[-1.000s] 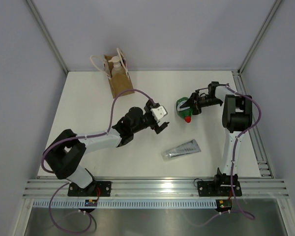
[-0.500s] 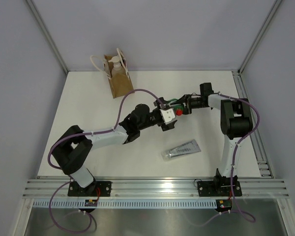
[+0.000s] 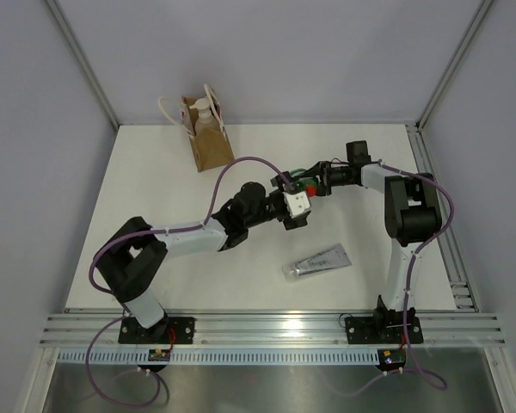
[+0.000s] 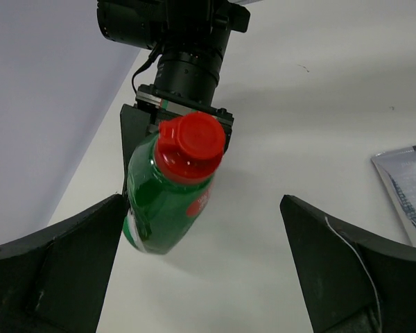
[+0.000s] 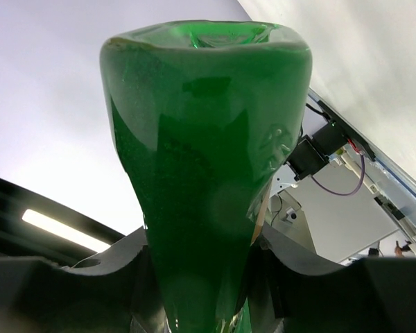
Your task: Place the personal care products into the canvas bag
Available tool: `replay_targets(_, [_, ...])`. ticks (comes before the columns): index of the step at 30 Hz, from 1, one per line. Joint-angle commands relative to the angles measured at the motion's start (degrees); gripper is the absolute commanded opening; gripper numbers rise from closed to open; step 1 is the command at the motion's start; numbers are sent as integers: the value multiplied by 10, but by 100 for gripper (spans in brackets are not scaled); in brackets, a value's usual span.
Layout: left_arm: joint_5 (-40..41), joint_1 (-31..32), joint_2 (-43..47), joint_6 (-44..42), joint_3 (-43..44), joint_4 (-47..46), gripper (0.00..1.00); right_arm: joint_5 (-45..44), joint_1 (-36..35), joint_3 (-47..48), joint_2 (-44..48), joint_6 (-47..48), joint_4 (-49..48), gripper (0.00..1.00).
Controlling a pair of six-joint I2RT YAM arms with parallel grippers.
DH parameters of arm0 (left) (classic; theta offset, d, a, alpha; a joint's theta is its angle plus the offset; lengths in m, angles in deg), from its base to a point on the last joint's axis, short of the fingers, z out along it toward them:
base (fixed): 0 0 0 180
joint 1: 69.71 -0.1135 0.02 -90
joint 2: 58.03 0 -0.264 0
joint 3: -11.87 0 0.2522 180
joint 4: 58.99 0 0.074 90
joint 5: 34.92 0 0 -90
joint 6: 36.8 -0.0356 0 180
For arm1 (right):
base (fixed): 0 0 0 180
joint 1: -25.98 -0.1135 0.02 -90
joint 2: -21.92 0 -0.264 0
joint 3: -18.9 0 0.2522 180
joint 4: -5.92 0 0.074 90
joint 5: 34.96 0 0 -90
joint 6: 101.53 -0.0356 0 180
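My right gripper is shut on the green red-capped squeeze bottle and holds it off the table, cap toward the left arm. In the right wrist view the bottle fills the gap between the jaws. My left gripper is open right at the bottle; in its wrist view the bottle hangs between the spread fingers, close to the left finger. The silver-grey flat tube lies on the table. The canvas bag stands at the back left with the beige pump bottle inside. The orange bottle is out of view.
The tube's end shows at the right edge of the left wrist view. Aluminium rails run along the near edge and down the right side. Grey walls close in the white table.
The right gripper has carried the green bottle left and upward. The left arm has reached right, and its open fingers now flank the bottle.
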Motion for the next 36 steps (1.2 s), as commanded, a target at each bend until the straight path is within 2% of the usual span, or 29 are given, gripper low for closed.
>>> replay_targets(1, [14, -2, -20, -1, 43, -63, 98, 83, -18, 18, 73, -20, -12, 0])
replay_targets(4, [-1, -3, -33, -1, 66, -36, 93, 87, -22, 21, 75, 0, 12, 0])
replay_targets(7, [2, -10, -44, -1, 83, -24, 79, 92, -28, 27, 80, 21, 43, 0])
replay_targets(8, [5, -15, -45, 6, 84, -28, 74, 94, -29, 35, 81, 34, 59, 0])
replay_targets(9, [8, -17, -45, 11, 83, -33, 59, 96, -31, 40, 81, 59, 74, 0])
replay_targets(12, [27, -26, -41, 23, 83, -47, 41, 100, -36, 52, 80, 104, 135, 0])
replay_targets(15, [39, -27, -35, 19, 86, -48, 29, 102, -37, 53, 78, 125, 156, 0])
replay_targets(18, [64, -29, -27, 23, 87, -49, 1, 106, -38, 54, 70, 139, 166, 0])
replay_targets(19, [81, -30, -23, 28, 84, -61, 0, 107, -38, 55, 68, 145, 172, 1])
replay_targets(20, [79, -34, -18, 38, 76, -66, 0, 110, -38, 58, 62, 154, 175, 6])
replay_targets(21, [76, -36, -7, 41, 71, -71, 0, 115, -38, 60, 60, 160, 179, 16])
replay_targets(22, [69, -37, -1, 42, 68, -76, 0, 117, -38, 63, 56, 167, 190, 44])
replay_targets(26, [48, -44, 24, 44, 54, -70, 0, 118, -39, 78, 37, 209, 217, 72])
replay_targets(36, [45, -84, 33, 113, -5, -116, 0, 110, -39, 83, 15, 242, 248, 82])
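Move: Just beyond the open left fingers is the green bottle, cap tilted up: its middle is about 7 cm ahead, 4 cm right and 4 cm lower. From that hand the canvas bag stands roughly 27 cm ahead, 25 cm left and 8 cm lower; the silver tube lies some 11 cm back, 7 cm right, 17 cm down. The right hand already grips the bottle, middle about 1 cm ahead, 1 cm left, 2 cm below; the left gripper is 6 cm back, 4 cm left, 2 cm higher. Bringing the bottle back, up and left by about 4 cm, the right hand offers it to the left gripper, which reaches about 3 cm forward, right and up and pinches it below the red cap. Only then do the right fingers open and let go; the left keeps its grip, rises briefly, then draws some 3 cm left and dips again. ##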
